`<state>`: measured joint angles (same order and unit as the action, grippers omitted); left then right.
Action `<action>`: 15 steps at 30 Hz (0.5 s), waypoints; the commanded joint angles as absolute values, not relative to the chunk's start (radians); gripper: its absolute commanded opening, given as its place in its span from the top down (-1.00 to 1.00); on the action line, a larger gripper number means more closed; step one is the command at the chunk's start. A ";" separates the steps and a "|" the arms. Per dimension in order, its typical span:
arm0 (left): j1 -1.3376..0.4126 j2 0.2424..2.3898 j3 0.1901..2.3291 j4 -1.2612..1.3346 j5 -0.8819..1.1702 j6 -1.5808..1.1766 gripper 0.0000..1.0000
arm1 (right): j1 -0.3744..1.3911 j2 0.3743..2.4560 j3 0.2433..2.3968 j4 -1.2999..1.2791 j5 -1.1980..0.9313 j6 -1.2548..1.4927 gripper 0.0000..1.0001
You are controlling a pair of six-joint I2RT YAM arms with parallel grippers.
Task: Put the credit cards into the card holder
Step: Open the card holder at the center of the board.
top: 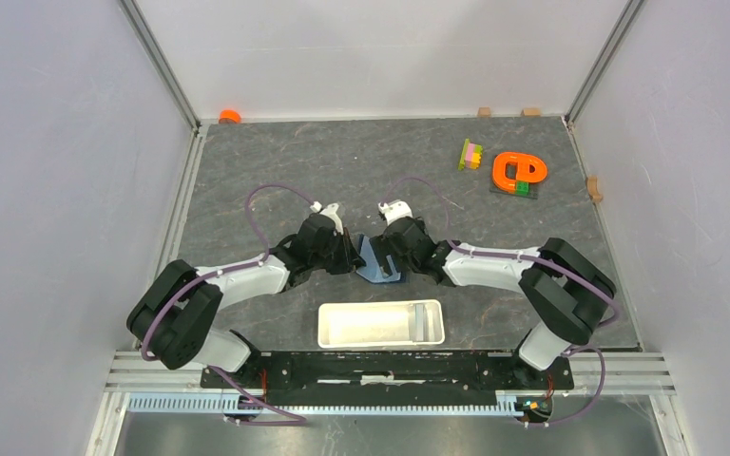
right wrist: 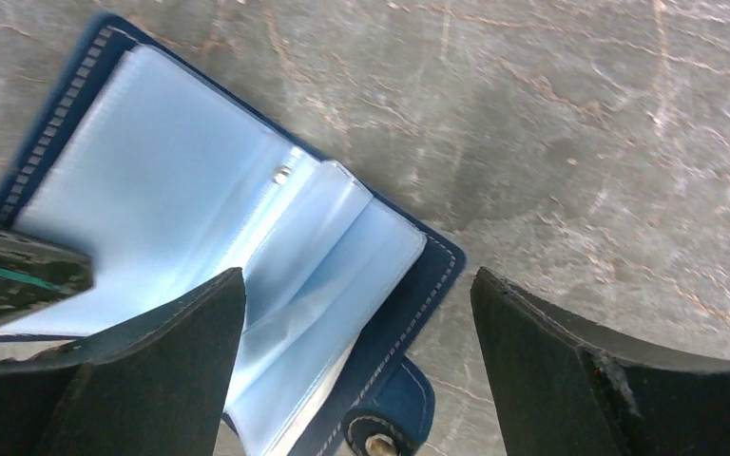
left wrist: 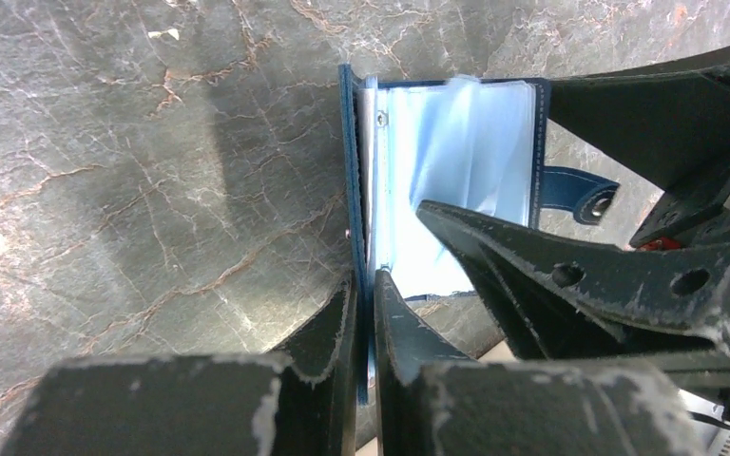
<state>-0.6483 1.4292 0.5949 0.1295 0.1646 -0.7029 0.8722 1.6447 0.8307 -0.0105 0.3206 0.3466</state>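
The card holder (top: 376, 262) lies open on the grey table between my two grippers, navy cover down and light blue sleeves (right wrist: 190, 180) facing up. My left gripper (left wrist: 363, 285) is shut on the edge of its navy cover (left wrist: 350, 171), which stands upright between the fingers. My right gripper (right wrist: 358, 275) hangs open over the right half of the holder, one finger (right wrist: 152, 370) above the sleeves and the other beyond the snap tab (right wrist: 385, 427). A grey credit card (top: 426, 319) lies at the right end of the white tray (top: 333, 334).
The long white tray sits just in front of the arm bases. At the back right are an orange ring toy (top: 518, 173), a coloured block stack (top: 471, 154) and small wooden blocks (top: 594, 188). An orange object (top: 229, 116) lies at the back left. Walls enclose three sides.
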 commanded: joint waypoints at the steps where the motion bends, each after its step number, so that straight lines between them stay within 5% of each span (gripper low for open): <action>1: -0.651 1.400 0.584 0.127 0.106 -0.734 0.96 | 0.857 1.583 0.798 -0.070 0.434 0.358 -0.83; 15: -0.642 1.403 0.513 0.230 0.046 -0.880 0.96 | 0.729 1.410 0.729 -0.136 0.440 0.332 -0.86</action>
<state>-0.6453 1.4216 0.5323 0.1631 0.0765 -0.8021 0.7334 1.4860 0.7132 -0.1184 0.4286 0.3458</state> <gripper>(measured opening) 0.124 0.931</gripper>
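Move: The left hand is shut on the left cover of the card holder, whose middle lies about 5 cm to its right, 1 cm ahead and 3 cm below. From the open right hand, low over the right flap, that middle is some 3 cm left, level in reach and 2 cm down. The clasp strap is about 2 cm back and 2 cm right of the right hand; the white tray's middle is roughly 16 cm back and 2 cm left. Right hand sweeps about 9 cm right off the flap, fingers open; left keeps its pinch, easing left and down. ##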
